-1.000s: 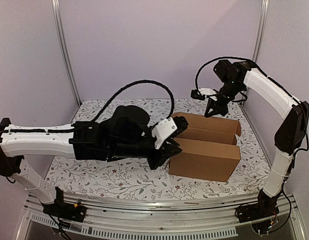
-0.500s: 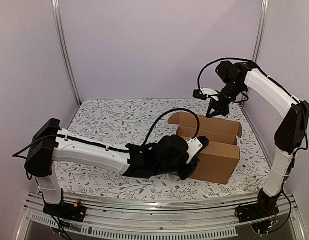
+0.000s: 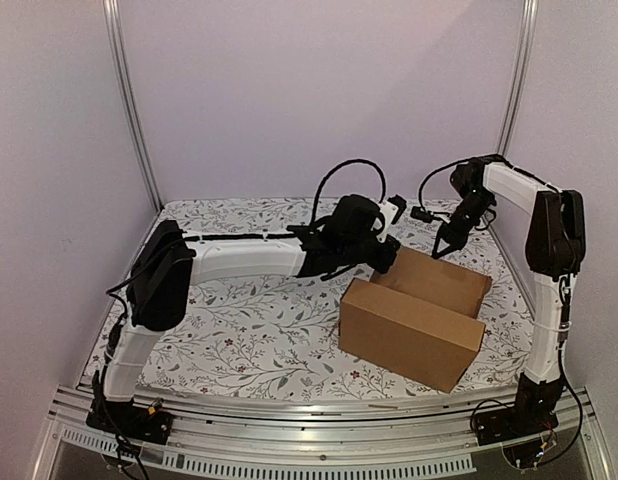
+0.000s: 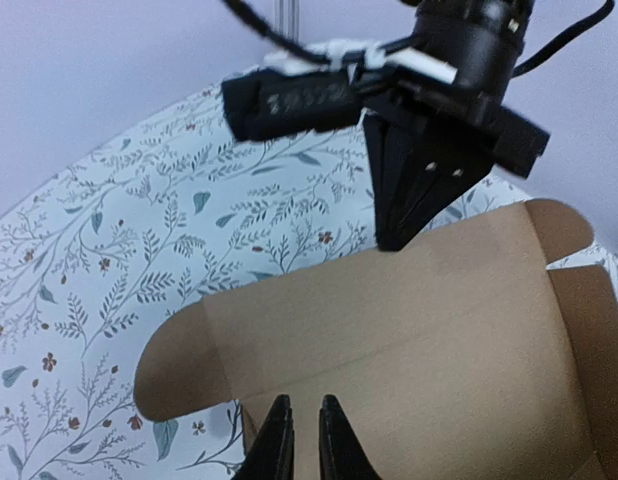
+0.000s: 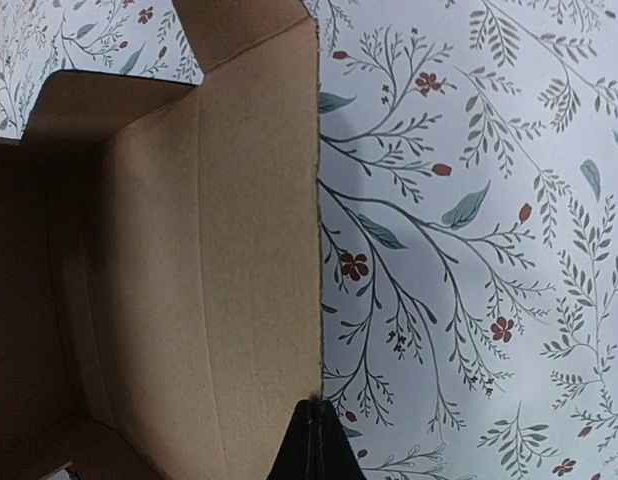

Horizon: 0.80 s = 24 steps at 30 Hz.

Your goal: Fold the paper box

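Note:
The paper box [image 3: 409, 325] is brown cardboard standing right of the table's middle, its lid sloping up toward the back. My left gripper [image 3: 387, 260] reaches over the lid's back left corner. In the left wrist view its fingers [image 4: 277, 440] stand a narrow gap apart above the lid panel [image 4: 419, 330], with nothing seen between them. A rounded ear flap [image 4: 174, 370] sticks out to the left. My right gripper [image 3: 440, 249] is shut, its tip [image 5: 311, 408] touching the lid's far edge [image 5: 315, 250]. The left wrist view shows the right gripper [image 4: 394, 240] at that edge too.
A floral cloth [image 3: 249, 330] covers the table. Pale walls and metal posts [image 3: 132, 110] close in the back and sides. A metal rail [image 3: 289, 440] runs along the near edge. The left arm [image 3: 239, 258] stretches across the table's middle.
My left arm has swung from the box's front left side up to its back left corner, its fingers closing partly. The lid has come down. My right gripper has dropped lower with the far edge.

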{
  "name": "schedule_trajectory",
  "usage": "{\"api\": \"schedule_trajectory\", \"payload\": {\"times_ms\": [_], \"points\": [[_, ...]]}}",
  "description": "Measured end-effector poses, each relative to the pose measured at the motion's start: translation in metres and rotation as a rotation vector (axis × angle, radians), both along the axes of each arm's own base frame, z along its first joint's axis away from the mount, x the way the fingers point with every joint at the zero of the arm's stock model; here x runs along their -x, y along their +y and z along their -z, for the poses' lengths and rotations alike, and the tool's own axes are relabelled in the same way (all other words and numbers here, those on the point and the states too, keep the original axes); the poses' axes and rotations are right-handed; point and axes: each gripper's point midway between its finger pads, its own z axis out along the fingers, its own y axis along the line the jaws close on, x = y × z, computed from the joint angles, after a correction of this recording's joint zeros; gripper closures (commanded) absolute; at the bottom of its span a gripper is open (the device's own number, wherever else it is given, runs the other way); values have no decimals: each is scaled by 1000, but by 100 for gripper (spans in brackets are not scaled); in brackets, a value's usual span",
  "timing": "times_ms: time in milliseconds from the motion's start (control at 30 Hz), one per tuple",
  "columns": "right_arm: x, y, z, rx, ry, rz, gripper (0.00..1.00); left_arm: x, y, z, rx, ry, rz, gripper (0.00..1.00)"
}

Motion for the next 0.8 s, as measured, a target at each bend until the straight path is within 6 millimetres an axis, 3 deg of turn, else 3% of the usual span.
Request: {"api": "schedule_trajectory", "payload": {"times_ms": [67,167,233,333,433,567,700,800], "points": [[3,-11,14,-28,56,46,98,-9,3,33,-51,47,1,89],[27,-25,37,-56,176,107,89,-7,8,68,-108,99,7,89],[47,-28,48,-61,249,131,77,-1,8,78,-118,115,17,89],[68,-24,46,-72,288,143,66,0,3,73,-86,100,23,86],[68,-21,19,-82,203,158,60,-1,2,60,-63,68,24,80],[62,-24,-41,-106,9,186,54,-4,16,24,-66,-21,-3,68],[75,-28,-87,-129,-137,205,52,6,52,-32,-54,-118,-58,60],[96,-28,-99,-143,-161,206,52,32,93,-73,-27,-174,-120,58]]}}
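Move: The open lid panel's middle lies about 4 cm back from the right gripper and 1 cm to its right, some 4 cm lower. The box body stands about 16 cm back from that gripper, 5 cm to its left and 7 cm lower. From the left gripper the panel's middle is level fore and aft, about 10 cm to the right and 11 cm below; the body is roughly 12 cm back, 4 cm right, 14 cm below. Push the right gripper, still shut at the lid panel's far edge, down some 5 cm and back about 7 cm towards the base, its fingertips tipping back; open it near the bottom and lift clear, drifting farther back. Meanwhile dip the left gripper steeply by the panel's left end, pause low, then open its fingers and draw away up and left. ##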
